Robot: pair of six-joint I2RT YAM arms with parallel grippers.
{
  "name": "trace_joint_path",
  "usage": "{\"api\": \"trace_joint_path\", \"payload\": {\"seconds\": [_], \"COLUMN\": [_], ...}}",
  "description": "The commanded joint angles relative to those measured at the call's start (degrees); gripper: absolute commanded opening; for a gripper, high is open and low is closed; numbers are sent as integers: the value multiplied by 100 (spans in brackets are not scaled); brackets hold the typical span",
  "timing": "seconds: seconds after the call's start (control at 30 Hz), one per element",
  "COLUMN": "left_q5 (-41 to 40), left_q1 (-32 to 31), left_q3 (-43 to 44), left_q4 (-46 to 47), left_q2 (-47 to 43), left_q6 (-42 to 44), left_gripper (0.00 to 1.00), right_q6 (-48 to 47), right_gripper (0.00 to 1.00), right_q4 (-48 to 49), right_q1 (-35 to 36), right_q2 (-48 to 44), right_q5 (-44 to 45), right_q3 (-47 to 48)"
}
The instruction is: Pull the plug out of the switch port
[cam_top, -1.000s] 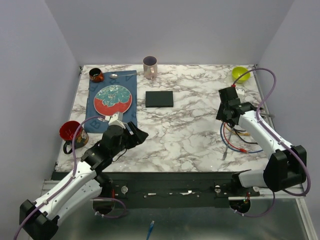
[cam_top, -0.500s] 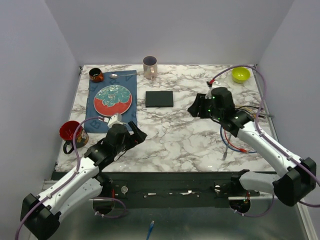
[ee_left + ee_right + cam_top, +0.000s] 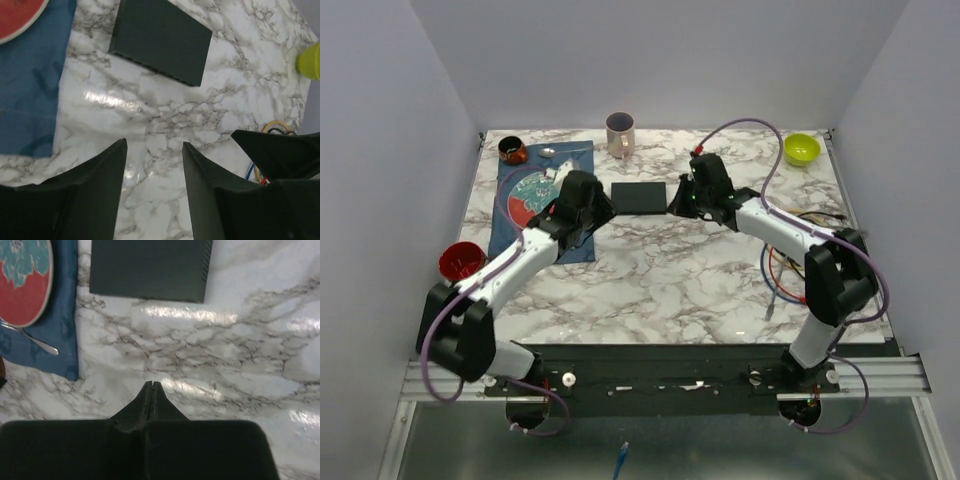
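Observation:
The switch [image 3: 639, 197] is a flat matte-black box lying on the marble table [image 3: 650, 270] at mid-back. No plug or cable shows at it in any view. My left gripper [image 3: 603, 208] hovers just left of the switch, open with nothing between its fingers [image 3: 100, 170]; in the left wrist view the switch [image 3: 160, 40] lies ahead of the left gripper [image 3: 154, 146]. My right gripper [image 3: 686, 199] sits just right of the switch, fingers pressed together and empty. In the right wrist view the right gripper [image 3: 152, 385] points at the switch [image 3: 150, 267], a stretch of marble apart.
A red-and-teal plate [image 3: 532, 192] on a blue cloth [image 3: 520, 215] lies left of the switch, with a spoon [image 3: 40, 342]. A pink mug [image 3: 619, 133], dark cup [image 3: 512, 150], red mug [image 3: 460, 260] and green bowl [image 3: 801, 148] ring the table. Loose coloured cables [image 3: 795, 275] lie right.
The right arm swung in from the right and the left one moved toward the back to flank the switch. The right gripper closed; the left one narrowed but stays open.

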Motion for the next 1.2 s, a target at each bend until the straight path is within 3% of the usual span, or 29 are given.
{"api": "trace_joint_path", "payload": {"seconds": [0.0, 0.07, 0.17, 0.27, 0.43, 0.73, 1.17], "left_q5": [32, 23, 23, -4, 242, 550, 849], "left_q1": [309, 484, 661, 907, 1267, 1268, 1013], "left_q3": [1095, 1482, 2009, 2379, 2764, 3627, 2872], "left_q4": [393, 481, 367, 288, 482, 130, 560], "left_q2": [1406, 1995, 2681, 3157, 3779, 4817, 4828], "left_q6": [292, 292, 336, 380, 318, 450, 151], "left_gripper": [39, 26, 16, 12, 10, 6, 5], "right_q6": [383, 549, 760, 849, 858, 955, 1139], "right_gripper": [1, 1, 0, 1, 1, 1, 1], "right_q4": [-40, -155, -243, -234, -278, -612, -761], "right_q1": [-72, -221, -467, -678, -854, -916, -907], "right_q2": [658, 1001, 1326, 1590, 2117, 2873, 3586], "right_q5": [269, 270, 208, 121, -142, -503, -1295], "right_q3": [964, 1227, 1413, 1484, 1860, 2687, 3101]}}
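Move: The dark switch lies flat on the table between the two hands' paths. From the left hand it is about 17 cm ahead, 6 cm to the right and 14 cm below; from the right hand it is some 13 cm ahead, 7 cm to the left and 10 cm below. The plate on the blue cloth is level with the switch, about 20 cm to its left. The tall mug stands roughly 13 cm beyond the switch and 4 cm left of it. Both hands close in on the switch, their tips ending right beside its two short ends. The left goes some 17 cm forward and 13 cm down, swinging left and then back right towards its end while its fingers close nearly shut. The right, still shut, goes about 12 cm forward and 10 cm down, bowing right before easing back left to the other end. Both tip further down. ##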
